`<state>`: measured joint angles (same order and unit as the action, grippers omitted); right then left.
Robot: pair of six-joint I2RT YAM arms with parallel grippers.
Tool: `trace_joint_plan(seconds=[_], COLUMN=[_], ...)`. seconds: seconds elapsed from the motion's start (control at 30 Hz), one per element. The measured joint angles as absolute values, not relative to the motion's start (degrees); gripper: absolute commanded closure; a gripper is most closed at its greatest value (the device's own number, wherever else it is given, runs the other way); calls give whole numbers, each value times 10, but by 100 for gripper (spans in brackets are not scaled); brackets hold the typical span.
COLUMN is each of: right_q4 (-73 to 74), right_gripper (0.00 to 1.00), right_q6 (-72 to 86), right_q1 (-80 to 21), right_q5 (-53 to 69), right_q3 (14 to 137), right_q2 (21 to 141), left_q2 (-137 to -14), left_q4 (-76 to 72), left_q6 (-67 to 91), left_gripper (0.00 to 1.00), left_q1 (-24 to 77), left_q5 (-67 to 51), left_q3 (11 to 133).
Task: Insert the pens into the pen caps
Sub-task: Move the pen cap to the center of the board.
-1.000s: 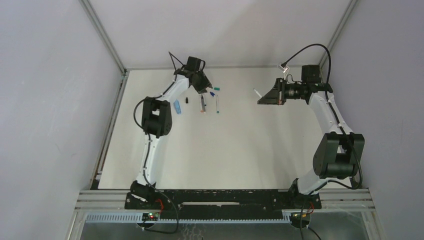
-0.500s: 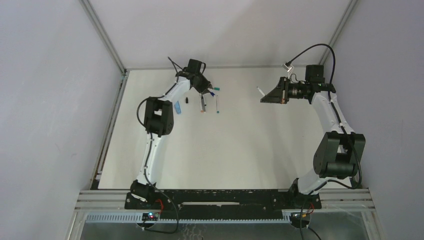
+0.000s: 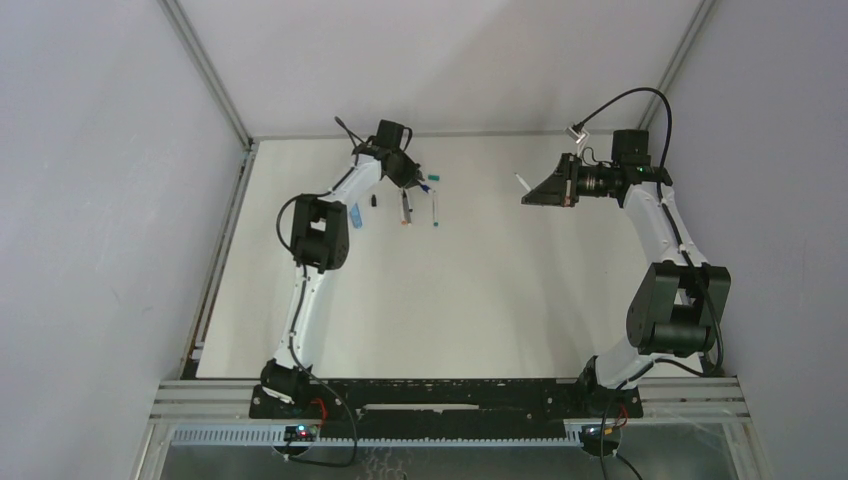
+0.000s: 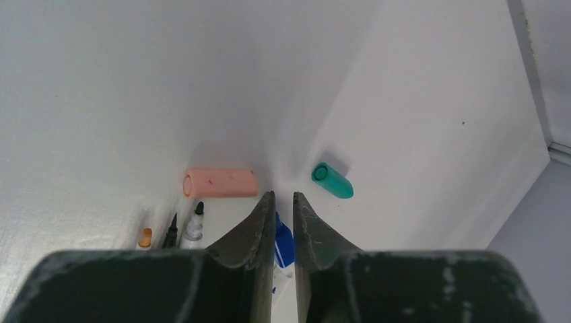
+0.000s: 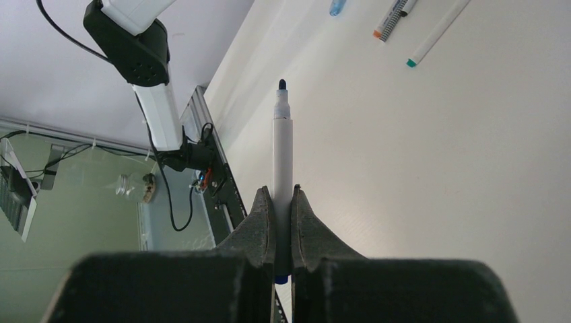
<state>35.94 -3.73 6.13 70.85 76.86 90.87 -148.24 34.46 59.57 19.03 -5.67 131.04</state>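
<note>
My left gripper (image 4: 283, 195) is down at the table's far left and shut on a blue pen cap (image 4: 283, 245), which fills the narrow gap between the jaws. Just beyond its tips lie a salmon-pink cap (image 4: 220, 182) and a teal cap (image 4: 332, 180). To its left, uncapped pen tips (image 4: 195, 221) point toward the pink cap. My right gripper (image 5: 282, 192) hovers above the table at the far right (image 3: 527, 198). It is shut on a white pen (image 5: 282, 155) whose bare dark-blue tip points away from the jaws.
From above, three pens (image 3: 405, 207) (image 3: 436, 208) lie side by side near the left gripper (image 3: 410, 178), with a fourth just to their right. A small black cap (image 3: 374, 200) and a thicker light-blue pen (image 3: 354, 213) lie to their left. Grey walls (image 3: 120, 200) enclose the table on three sides.
The left gripper moved slightly away from the back wall, came down over the caps and narrowed its jaws onto the blue cap. The right arm shifted a little to the right with its pen, then held still.
</note>
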Motion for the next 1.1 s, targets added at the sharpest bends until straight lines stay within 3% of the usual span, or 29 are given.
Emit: trace_joint_plan(seconds=[0.53, 1.1], right_q4=[357, 354], right_gripper=[100, 100], right_q6=[-35, -35], right_q1=[76, 77], right_q5=[711, 713], right_q3=[769, 768], right_q2=[909, 908], left_q2=[-1488, -1389], left_q4=[349, 369], left_q6=[583, 466], left_gripper=[82, 75], left_q1=[192, 224], left_q5=[-82, -96], left_q3=[1309, 1163])
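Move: The blue pen cap lies almost under the left hand, by its nearly shut fingertips, about 1 cm back, 1 cm right and 2 cm below. From that hand, the orange cap is some 1 cm ahead and 4 cm left, the teal cap about 3 cm ahead and 3 cm right, and the teal-ended pen's middle about 8 cm back and 3 cm right. The blue cap is roughly 22 cm ahead, 24 cm left and 23 cm below the right hand. The blue cap is dragged back over the board towards the teal-ended pen by the left fingertips, set low about it and kept nearly shut. The left hand first sinks about half a centimetre and almost pauses, then sweeps back some 8 cm, slightly right, its wrist turning about 15 degrees clockwise, ending behind the cap, between the teal-ended pen and the other pens. ##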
